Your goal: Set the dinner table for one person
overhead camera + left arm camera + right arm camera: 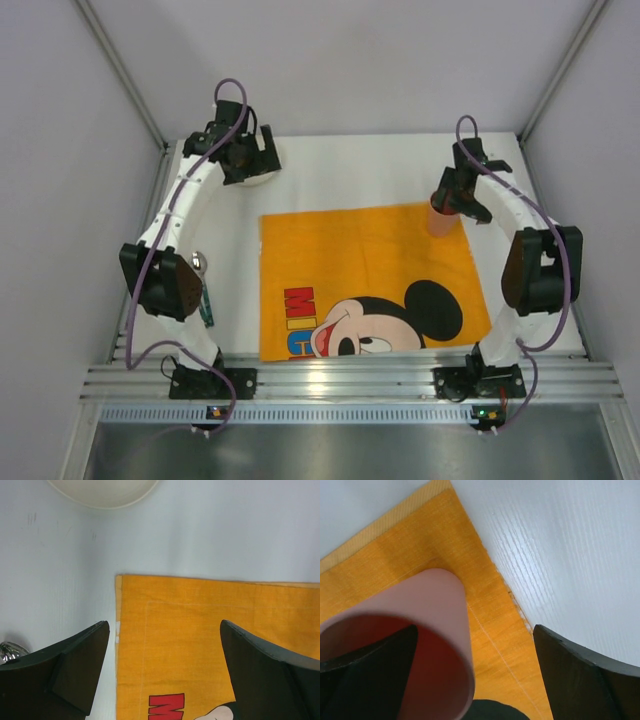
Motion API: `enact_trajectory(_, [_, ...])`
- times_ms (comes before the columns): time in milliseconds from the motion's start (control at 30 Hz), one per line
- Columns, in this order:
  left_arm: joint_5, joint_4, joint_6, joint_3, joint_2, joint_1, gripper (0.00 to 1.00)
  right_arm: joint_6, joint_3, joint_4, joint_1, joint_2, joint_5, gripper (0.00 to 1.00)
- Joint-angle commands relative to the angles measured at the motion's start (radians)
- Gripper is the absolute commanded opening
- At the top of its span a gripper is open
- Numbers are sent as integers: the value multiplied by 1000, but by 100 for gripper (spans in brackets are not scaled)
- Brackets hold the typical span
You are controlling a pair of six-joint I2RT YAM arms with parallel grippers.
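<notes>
The dinner table (pixel 350 170) is a large white tabletop, partly covered by an orange Mickey Mouse cloth (pixel 370 280). A pink cup (pixel 440 219) stands upright on the cloth's far right corner. My right gripper (pixel 463 200) hangs over it, open; in the right wrist view (pixel 474 630) the left finger is inside the cup (pixel 420 615) and the right finger is well outside it. My left gripper (pixel 250 158) is open and empty at the far left, above a white plate (pixel 255 180). The left wrist view (pixel 164 622) shows the plate's rim (pixel 102 495) beyond the cloth's corner (pixel 200 630).
A metal spoon (pixel 200 264) and a green-handled utensil (pixel 207 305) lie on the table left of the cloth, half under the left arm. The spoon's bowl shows in the left wrist view (pixel 11 651). Grey walls close in the table's sides and back.
</notes>
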Motion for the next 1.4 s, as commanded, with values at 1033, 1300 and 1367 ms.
enact_trajectory(1033, [165,317,-331,223,614,333,82,36,-71,-303,-1,-590,-90,100])
enact_trajectory(1300, [224,292,-346,349,761,336,35,46,-48,-326,-2,-567,-99,100])
enact_trajectory(1367, [255,300,-354,371,777,336,0,44,-38,-329,-2,-564,-99,100])
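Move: The plate's middle lies about 24 cm ahead of the open left hand, 8 cm to its left and 21 cm below. From that hand the cutlery is some 20 cm back and 18 cm left, and the placemat's middle some 20 cm back and 25 cm right. From the right hand the plate is roughly 26 cm ahead and 60 cm left; the cup, whose wall stands between its already open fingers, is 4 cm left, level ahead, its middle 4 cm lower. The left fingers pinch the plate's near-left rim: the hand swings forward and left, sinks about 20 cm beside the plate while turning some 25 degrees counter-clockwise and rolling its left side down, then edges forward 4 cm as it closes. The right hand, still wide open, rises clear of the cup, draws back about 12 cm, and sinks partway again. ##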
